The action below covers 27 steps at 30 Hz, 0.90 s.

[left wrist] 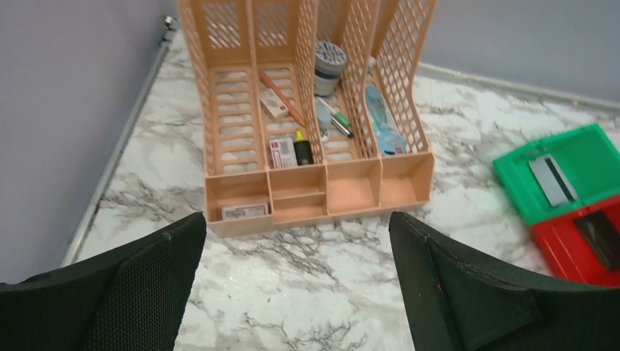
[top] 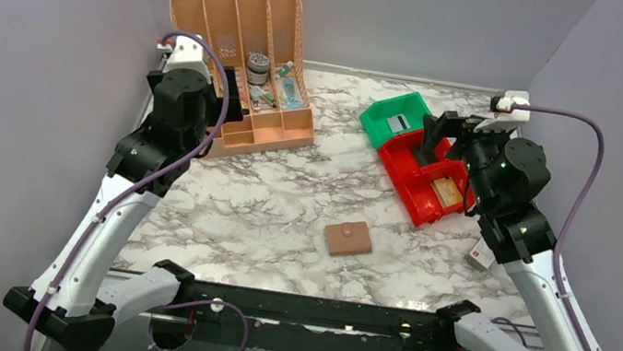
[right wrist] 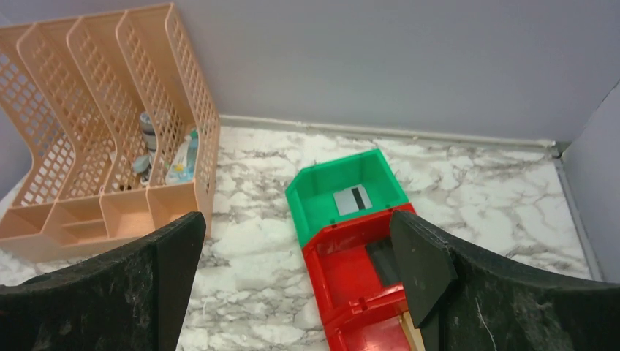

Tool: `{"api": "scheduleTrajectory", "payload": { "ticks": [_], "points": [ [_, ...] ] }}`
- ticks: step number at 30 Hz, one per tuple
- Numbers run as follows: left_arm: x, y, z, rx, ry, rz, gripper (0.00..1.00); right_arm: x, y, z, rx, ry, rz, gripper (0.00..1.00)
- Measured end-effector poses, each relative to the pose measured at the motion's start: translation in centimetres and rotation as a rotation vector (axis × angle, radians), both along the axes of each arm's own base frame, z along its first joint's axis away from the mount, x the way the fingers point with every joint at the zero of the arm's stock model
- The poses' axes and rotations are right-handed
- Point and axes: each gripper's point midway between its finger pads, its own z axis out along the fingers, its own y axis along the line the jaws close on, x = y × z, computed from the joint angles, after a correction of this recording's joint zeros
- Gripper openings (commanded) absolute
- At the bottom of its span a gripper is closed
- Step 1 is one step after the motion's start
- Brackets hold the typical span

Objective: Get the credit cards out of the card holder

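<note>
The card holder (top: 348,238) is a small brown wallet with a snap tab, lying folded shut on the marble table near the front middle. The credit cards are hidden; none shows on or beside the holder. My left gripper (top: 234,97) (left wrist: 296,223) hangs high at the back left, over the table in front of the peach organizer, open and empty. My right gripper (top: 433,138) (right wrist: 296,219) hovers at the back right above the bins, also open with nothing between its fingers. Both are far from the holder, which neither wrist view shows.
A peach desk organizer (top: 253,74) (left wrist: 314,183) holds small stationery at the back left. A green bin (top: 395,118) (right wrist: 314,197) holds a grey striped card; a red bin (top: 424,178) (right wrist: 343,270) beside it holds a dark flat piece. A small white box (top: 480,255) lies right.
</note>
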Motion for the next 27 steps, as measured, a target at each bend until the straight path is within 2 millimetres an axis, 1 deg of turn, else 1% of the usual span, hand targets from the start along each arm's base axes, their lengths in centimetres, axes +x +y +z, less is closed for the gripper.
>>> {"api": "scheduleTrajectory", "payload": {
  "ticks": [4,8,11,13,17,19,20,24,27],
  "points": [
    [0.3,-2.6,-4.0,-0.004,0.081,-0.111,0.99,0.6,-0.1,-4.1,0.020,0.093,0.019,1.00],
    [0.3,-6.1,-8.2,-0.015,0.168,-0.244,0.99,0.7,0.1,-8.7,0.051,0.203,0.057,1.00],
    [0.0,-9.6,-11.8,-0.019,0.250,-0.361,0.99,0.2,0.7,-12.7,0.087,0.302,0.105,1.00],
    [-0.2,-11.8,-13.7,-0.020,0.296,-0.429,0.99,-0.5,1.4,-15.6,0.118,0.380,0.148,1.00],
    [-0.6,-17.4,-17.8,-0.019,0.395,-0.580,0.99,-2.2,2.6,-20.2,0.180,0.529,0.224,0.99],
    [-0.8,-19.7,-19.6,-0.016,0.437,-0.637,0.98,-2.9,3.1,-22.1,0.203,0.602,0.251,0.99],
    [-0.9,-21.2,-21.0,-0.015,0.468,-0.670,0.97,-3.3,3.4,-23.1,0.215,0.644,0.265,0.98],
    [-0.8,-25.3,-24.6,-0.025,0.544,-0.750,0.97,-4.1,4.1,-26.1,0.239,0.776,0.298,0.97],
    [-0.4,-27.8,-26.7,-0.036,0.577,-0.789,0.96,-4.2,4.3,-28.1,0.249,0.857,0.293,0.96]
  ]
}}
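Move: The card holder lies flat, some 29 cm to the left hand's right, 9 cm back and 36 cm below; the pale organiser is about 18 cm straight ahead of that hand. From the right hand, the card holder is about 13 cm left, 11 cm back and 37 cm below. The red bin stands low beneath the right hand, only 5 cm or so ahead and about level sideways. Both open hands, touching nothing, converge on the card holder from high up. The left sweeps about 28 cm to its right while sinking nearly as far, swinging clockwise and tipping down. The right drops roughly 27 cm, easing back and a little left, its fingers tipping down some 50 degrees with a slight counter-clockwise turn. ##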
